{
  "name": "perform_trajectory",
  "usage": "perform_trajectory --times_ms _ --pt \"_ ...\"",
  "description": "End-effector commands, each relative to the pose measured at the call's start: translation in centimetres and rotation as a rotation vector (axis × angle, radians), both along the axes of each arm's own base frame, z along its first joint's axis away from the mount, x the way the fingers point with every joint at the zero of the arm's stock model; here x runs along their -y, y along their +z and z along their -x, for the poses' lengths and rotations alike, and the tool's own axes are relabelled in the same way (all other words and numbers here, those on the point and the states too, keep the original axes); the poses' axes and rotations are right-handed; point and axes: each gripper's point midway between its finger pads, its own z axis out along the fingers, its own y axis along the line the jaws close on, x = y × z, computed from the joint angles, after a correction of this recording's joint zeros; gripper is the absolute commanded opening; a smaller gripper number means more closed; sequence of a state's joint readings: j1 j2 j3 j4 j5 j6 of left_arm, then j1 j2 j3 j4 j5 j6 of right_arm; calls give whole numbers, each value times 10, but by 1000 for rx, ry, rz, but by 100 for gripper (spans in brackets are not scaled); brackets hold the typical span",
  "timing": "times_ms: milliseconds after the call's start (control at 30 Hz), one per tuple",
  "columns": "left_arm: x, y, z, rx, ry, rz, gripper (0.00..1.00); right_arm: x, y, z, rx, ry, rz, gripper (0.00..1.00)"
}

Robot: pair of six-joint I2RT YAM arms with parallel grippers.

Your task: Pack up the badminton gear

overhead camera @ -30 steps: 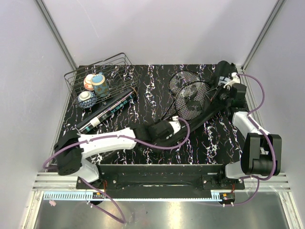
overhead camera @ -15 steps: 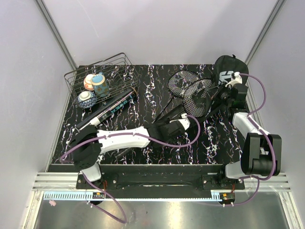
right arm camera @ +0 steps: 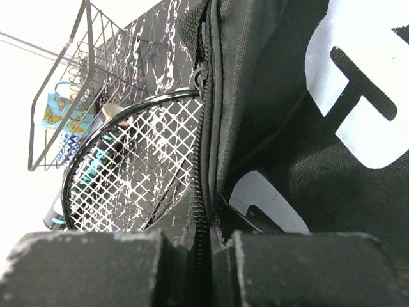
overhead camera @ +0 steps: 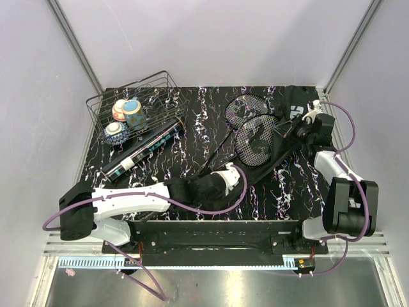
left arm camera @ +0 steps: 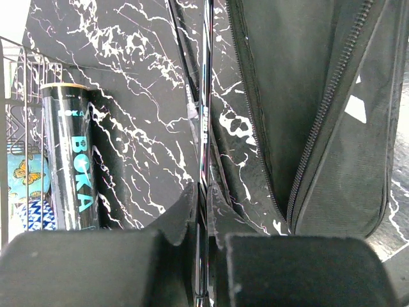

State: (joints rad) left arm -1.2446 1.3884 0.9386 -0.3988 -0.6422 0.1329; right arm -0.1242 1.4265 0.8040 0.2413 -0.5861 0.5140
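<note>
Two black rackets lie mid-table, their strung heads side by side and their shafts running toward the near left. My left gripper is shut on one thin racket shaft; a second shaft runs just to its left. The black bag lies along the right side, its zipper open. My right gripper is shut on the bag's zipper edge, with a racket head next to the opening. The long black tube lies at the left.
A black wire basket stands at the far left with three patterned bowls inside, and the tube's far end leans against it. The table's right edge runs close beside the bag.
My left gripper swung right with the racket, then drew back toward the near left. The bag's far end rose and bulged half a second ago and now lies lower.
</note>
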Motion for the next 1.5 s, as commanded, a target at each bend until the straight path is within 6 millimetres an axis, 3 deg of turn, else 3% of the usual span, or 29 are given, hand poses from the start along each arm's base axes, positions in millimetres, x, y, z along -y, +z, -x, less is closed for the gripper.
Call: perform_trajectory --times_ms 0,133,433,533,700,900,1333,1367,1433,1467 --pt "27 39 3 62 -32 193 0 -12 29 7 57 99 -45 0" --pt "34 38 19 85 -93 126 0 -15 32 7 54 120 -74 0" --pt "-5 47 35 128 21 186 0 -1 37 7 48 81 -112 0" --pt "-3 50 38 119 7 205 0 -2 38 9 41 88 -122 0" --pt "19 45 38 110 -43 158 0 -6 45 15 56 110 -130 0" --pt "38 52 14 215 94 81 0 -8 48 20 55 115 -140 0" --pt "98 94 -26 316 265 188 0 -16 46 22 28 137 -228 0" --pt "103 89 -29 326 275 173 0 -16 47 22 32 134 -232 0" --pt "109 100 -37 362 318 192 0 -17 46 22 20 128 -252 0" --pt "112 92 -42 364 344 188 0 -17 44 22 11 124 -259 0"
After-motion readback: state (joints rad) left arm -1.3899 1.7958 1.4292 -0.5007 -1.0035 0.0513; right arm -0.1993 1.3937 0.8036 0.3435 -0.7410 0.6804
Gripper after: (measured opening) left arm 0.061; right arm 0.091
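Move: The left hand holds the racket shaft. Its head is about 14 cm ahead and 17 cm to the right, near hand height, and the bag mouth lies roughly 14 cm ahead, 24 cm right and a few centimetres lower. The other racket's head lies on the table about 27 cm ahead and 14 cm right. The right hand grips the bag's zipper edge, with the held racket's head about 11 cm to its left and 2 cm back. Still pinching the racket shaft, the left hand first eases back about 4 cm while rising slightly, then sweeps right towards the bag, climbing and coming forward again. It ends some 10 cm right and 5 cm higher, fingers tipped up about 15 degrees. The right hand keeps its pinch on the zipper edge and raises it about 4 cm, rolling its left side up. ##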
